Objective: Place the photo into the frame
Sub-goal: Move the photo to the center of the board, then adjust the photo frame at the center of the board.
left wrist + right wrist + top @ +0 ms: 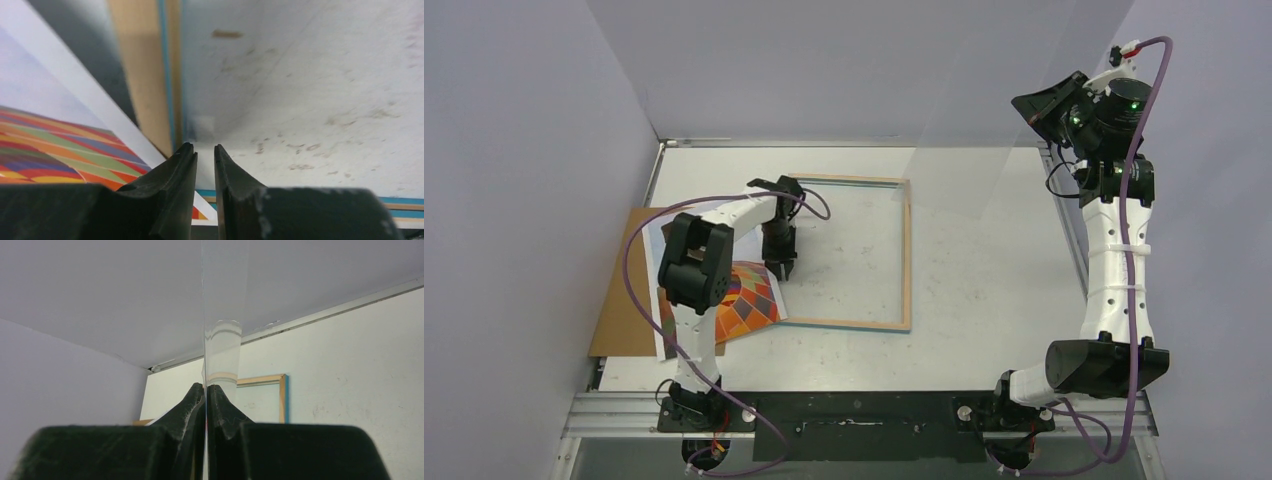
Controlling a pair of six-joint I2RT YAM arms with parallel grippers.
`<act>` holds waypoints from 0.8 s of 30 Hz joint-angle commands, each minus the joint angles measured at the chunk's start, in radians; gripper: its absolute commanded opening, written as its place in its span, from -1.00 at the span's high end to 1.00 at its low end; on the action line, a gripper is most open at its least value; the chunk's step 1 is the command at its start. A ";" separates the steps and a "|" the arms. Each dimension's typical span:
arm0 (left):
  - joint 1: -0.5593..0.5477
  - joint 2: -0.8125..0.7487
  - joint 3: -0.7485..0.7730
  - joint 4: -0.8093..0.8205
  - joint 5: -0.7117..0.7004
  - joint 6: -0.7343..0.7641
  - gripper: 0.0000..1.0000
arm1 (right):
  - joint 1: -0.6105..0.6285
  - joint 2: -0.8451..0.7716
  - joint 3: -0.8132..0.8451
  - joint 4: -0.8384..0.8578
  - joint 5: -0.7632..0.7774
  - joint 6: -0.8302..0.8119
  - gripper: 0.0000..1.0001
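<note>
The photo point(749, 300), bright orange and multicoloured with a white edge, lies at the table's left, its right corner reaching over the frame's left side. The frame point(907, 260) lies flat with its wood-coloured back up and a blue edge showing. My left gripper point(781, 268) hangs low just inside the frame's left rail, by the photo's right edge. In the left wrist view its jaws point(205, 150) stand a narrow gap apart with nothing between them, the photo point(60, 145) and frame rail point(145, 75) to their left. My right gripper point(206, 386) is raised high at the right point(1027, 105), shut on a clear sheet point(222, 340).
A plain brown backing board point(619, 300) lies under the photo at the table's left edge. The clear sheet point(979, 100) hangs in the air above the table's back right. Grey walls close in the left, back and right sides.
</note>
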 commanded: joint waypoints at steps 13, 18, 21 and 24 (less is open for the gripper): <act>0.135 -0.243 -0.185 0.129 0.117 0.031 0.40 | 0.027 -0.004 -0.010 0.055 -0.011 0.009 1.00; 0.135 -0.196 -0.099 0.201 0.183 0.048 0.27 | 0.039 -0.003 -0.017 0.044 -0.012 0.001 1.00; 0.135 -0.168 -0.030 0.224 0.072 0.032 0.09 | 0.044 -0.007 -0.028 0.040 -0.018 -0.004 1.00; 0.138 -0.143 0.004 0.256 -0.122 0.014 -0.21 | 0.049 -0.014 -0.044 0.040 -0.024 -0.001 1.00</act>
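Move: Just inside the left bar of the frame, near its lower-left corner, the left fingers stand at the photo's right edge; the photo's middle lies about 13 cm to their left and 2 cm back. The board's middle is some 21 cm left and 2 cm back, the frame's about 12 cm right and 4 cm ahead, all just below the hand. From the right hand the photo is roughly 52 cm left, 11 cm back and 44 cm down. Pushing left against the photo's right edge and the frame's left bar, the left hand goes about 4.5 cm left while drawing back a little and rising 2 cm. It then turns round, swinging some 6 cm forward and 2 cm right, climbing further as the fingers open about halfway and the wrist tilts, and ends clear above the left bar. The right hand keeps hold of the clear sheet, drifting slightly left and down. ##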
